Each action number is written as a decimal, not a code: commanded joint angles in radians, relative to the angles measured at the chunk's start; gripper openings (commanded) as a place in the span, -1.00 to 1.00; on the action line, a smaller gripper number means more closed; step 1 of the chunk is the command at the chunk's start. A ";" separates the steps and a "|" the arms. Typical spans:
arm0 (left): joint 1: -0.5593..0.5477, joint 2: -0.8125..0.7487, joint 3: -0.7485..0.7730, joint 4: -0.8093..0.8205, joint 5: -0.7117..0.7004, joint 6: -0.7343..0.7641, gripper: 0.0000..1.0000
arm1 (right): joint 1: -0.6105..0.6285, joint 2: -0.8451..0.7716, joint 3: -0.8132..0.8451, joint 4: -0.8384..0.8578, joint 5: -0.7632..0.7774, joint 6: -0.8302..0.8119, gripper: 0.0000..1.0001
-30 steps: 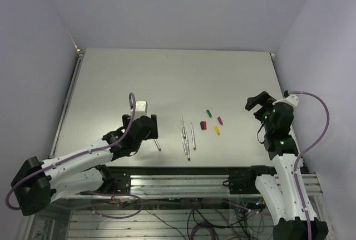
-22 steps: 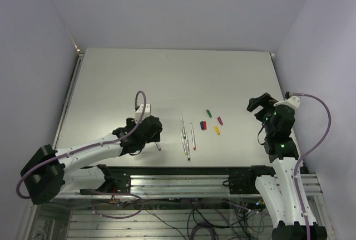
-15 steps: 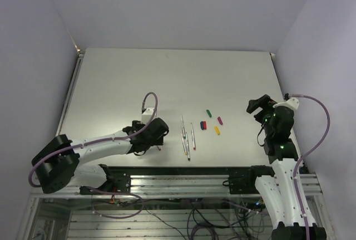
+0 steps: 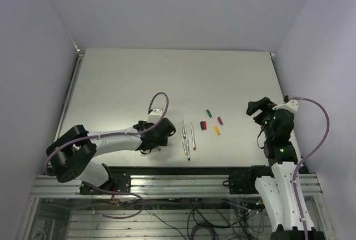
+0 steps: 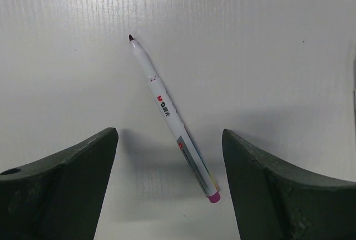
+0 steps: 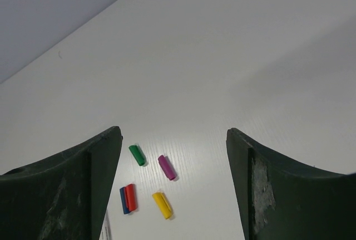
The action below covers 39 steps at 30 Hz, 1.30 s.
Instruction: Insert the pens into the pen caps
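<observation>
A white pen [image 5: 172,120] with a dark tip and a magenta end lies flat on the table. My left gripper [image 5: 169,134] hangs open above it, one finger on either side and neither touching. In the top view this gripper [image 4: 157,141] covers most of that pen. Several more pens [image 4: 187,137] lie side by side just right of it. The pen caps sit further right: green [image 6: 137,155], purple [image 6: 167,167], red [image 6: 130,197] against blue [image 6: 122,200], and yellow-orange [image 6: 162,205]. My right gripper [image 6: 174,134] is open and empty, raised at the right [image 4: 253,106], apart from the caps.
The white table [image 4: 167,78] ends at a metal rail along the near edge [image 4: 183,173]. Pale walls close in the left, back and right sides. The right arm stands close to the right wall.
My left arm has swung right and stretched out until its gripper hangs over the lone pen. Both grippers' jaws have narrowed slightly. The right gripper has shifted a little.
</observation>
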<state>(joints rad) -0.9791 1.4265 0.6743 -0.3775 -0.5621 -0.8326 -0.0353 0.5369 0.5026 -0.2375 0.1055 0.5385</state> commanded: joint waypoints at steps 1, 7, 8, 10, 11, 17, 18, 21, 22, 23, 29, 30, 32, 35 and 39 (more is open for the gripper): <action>-0.009 0.018 0.030 0.004 0.014 -0.027 0.71 | 0.003 0.004 -0.014 0.007 -0.024 -0.002 0.52; -0.009 0.035 0.027 -0.033 0.023 -0.056 0.50 | 0.003 0.001 -0.025 0.007 -0.035 0.009 0.51; -0.009 0.038 0.024 -0.037 0.029 -0.060 0.47 | 0.003 0.000 -0.023 0.003 -0.035 0.008 0.51; -0.009 0.045 0.016 -0.039 0.047 -0.063 0.42 | 0.003 0.002 -0.019 -0.005 -0.036 0.006 0.51; -0.009 0.048 0.009 -0.038 0.055 -0.066 0.39 | 0.003 0.002 -0.017 -0.008 -0.036 0.005 0.51; -0.008 0.065 -0.031 -0.010 0.103 -0.075 0.40 | 0.002 -0.002 0.002 -0.028 -0.036 0.004 0.51; -0.008 0.070 -0.033 -0.010 0.108 -0.076 0.40 | 0.002 -0.003 0.004 -0.030 -0.039 0.005 0.51; -0.009 0.086 -0.034 -0.013 0.116 -0.073 0.38 | 0.003 -0.003 0.012 -0.038 -0.041 0.007 0.51; -0.008 0.089 -0.034 -0.017 0.116 -0.071 0.37 | 0.002 -0.001 0.014 -0.044 -0.041 0.008 0.51; -0.008 0.094 -0.033 -0.019 0.116 -0.067 0.33 | 0.003 -0.001 0.016 -0.048 -0.040 0.008 0.51; -0.009 0.087 -0.050 -0.024 0.116 -0.045 -0.03 | 0.003 0.007 0.025 -0.064 -0.029 0.006 0.51; -0.008 0.085 -0.053 -0.019 0.118 -0.042 -0.14 | 0.002 0.008 0.025 -0.063 -0.028 0.008 0.51; -0.009 0.086 -0.057 -0.016 0.117 -0.040 -0.43 | 0.003 0.010 0.024 -0.063 -0.030 0.010 0.51; -0.008 0.108 -0.053 -0.023 0.115 -0.036 -0.86 | 0.002 0.018 0.021 -0.060 -0.034 0.017 0.51; -0.008 0.125 -0.045 -0.027 0.114 -0.027 -0.86 | 0.002 0.048 0.010 -0.062 -0.039 0.023 0.48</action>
<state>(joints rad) -0.9829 1.4765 0.6735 -0.3588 -0.5453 -0.8593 -0.0353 0.5652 0.4938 -0.2955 0.0746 0.5476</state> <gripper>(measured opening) 0.102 0.752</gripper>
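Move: The uncapped pen lies almost under the left hand, its middle about 2 cm ahead and 2 cm below, its tip slanting forward-left. Level with its middle, the bunch of pens is some 15 cm to the hand's right; the red-ended pen is about 19 cm to its right and 3 cm ahead. From the right hand, the uncapped pen lies roughly 45 cm left, 4 cm back and 19 cm below. The uncapped pen is straddled by the left hand's open fingers, which sink about 1 cm towards the table while narrowing a little and easing back half a centimetre. They then stay low and shut, pinching the barrel just behind its middle from left and right. The empty right hand sinks about 2.5 cm, well away. ##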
